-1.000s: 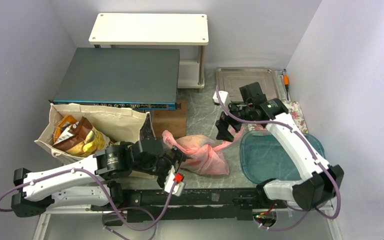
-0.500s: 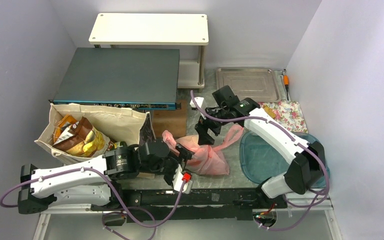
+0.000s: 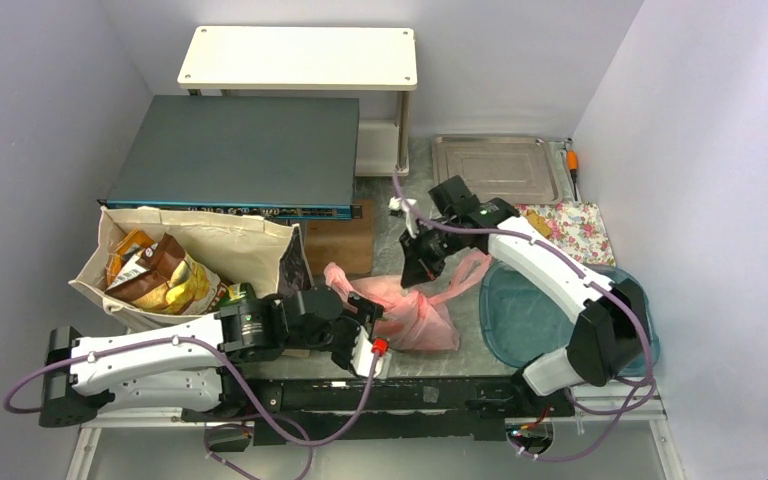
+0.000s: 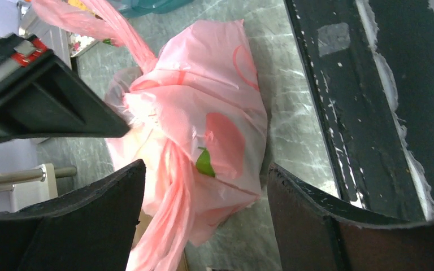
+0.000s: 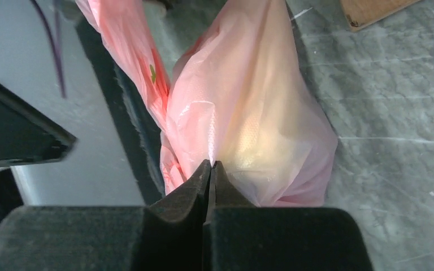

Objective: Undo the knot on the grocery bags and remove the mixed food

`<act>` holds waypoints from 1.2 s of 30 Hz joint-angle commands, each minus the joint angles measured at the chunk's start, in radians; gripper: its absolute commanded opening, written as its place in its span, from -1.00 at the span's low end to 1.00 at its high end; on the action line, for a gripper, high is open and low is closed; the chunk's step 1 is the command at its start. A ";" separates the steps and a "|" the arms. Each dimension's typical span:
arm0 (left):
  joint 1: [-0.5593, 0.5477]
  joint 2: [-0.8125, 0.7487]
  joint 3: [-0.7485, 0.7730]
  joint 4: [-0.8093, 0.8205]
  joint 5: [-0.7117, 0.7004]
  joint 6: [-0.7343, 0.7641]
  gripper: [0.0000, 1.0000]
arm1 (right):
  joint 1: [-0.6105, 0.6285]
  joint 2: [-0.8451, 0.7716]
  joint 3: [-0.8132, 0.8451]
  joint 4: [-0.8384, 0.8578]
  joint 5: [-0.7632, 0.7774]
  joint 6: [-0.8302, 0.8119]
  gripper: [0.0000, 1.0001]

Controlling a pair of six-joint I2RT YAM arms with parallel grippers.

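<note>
The thin pink plastic bag (image 3: 410, 312) lies on the marble table, with one handle end trailing left and one right. My left gripper (image 3: 365, 328) is open. In the left wrist view its jaws (image 4: 206, 217) straddle the bag's near end (image 4: 203, 118), and a twisted handle strand (image 4: 166, 220) hangs between them. The film gathers at the knot (image 4: 157, 66). A red fruit print or fruit (image 4: 224, 144) and a green leaf (image 4: 205, 164) show through. My right gripper (image 3: 422, 265) is shut, its tips (image 5: 211, 165) right at the bag's film (image 5: 248, 113). The canvas tote (image 3: 250, 245) holds chip bags (image 3: 155, 270).
A teal tray (image 3: 545, 315) lies right of the bag, with a metal tray (image 3: 500, 165) and a floral cloth (image 3: 572, 225) behind it. A dark flat box (image 3: 240, 150), a white shelf (image 3: 300, 55) and a wooden board (image 3: 345, 240) stand at the back.
My right arm has swung left from the metal tray to just over the pink bag. My left gripper has slid right, up to the bag.
</note>
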 commanded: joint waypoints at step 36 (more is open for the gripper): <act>0.146 0.477 0.199 0.313 -0.165 -0.515 -1.00 | -0.265 -0.320 -0.309 0.462 0.008 0.843 -1.00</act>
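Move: The grocery bag's knot sits about 6 cm ahead of my left hand, 7 cm to its right and 6 cm lower. From that hand, the bag's right handle loop ends roughly 15 cm ahead and 20 cm right, while the left handle's end is some 8 cm ahead and 6 cm left. The wooden board lies about 22 cm ahead and 7 cm left. From my right hand, already pinching the bag's film, the knot is about 3 cm back, 1 cm right and 3 cm below. I sweep my left hand forward about 11 cm and right some 8 cm to the knot, turning it roughly 35 degrees counter-clockwise and tipping it down. I sink a little at the end and shut the fingers, pinching the knot. Meanwhile my right hand keeps its pinch on the film, pulling up, then easing partly down as it goes forward and right, turning clockwise. ##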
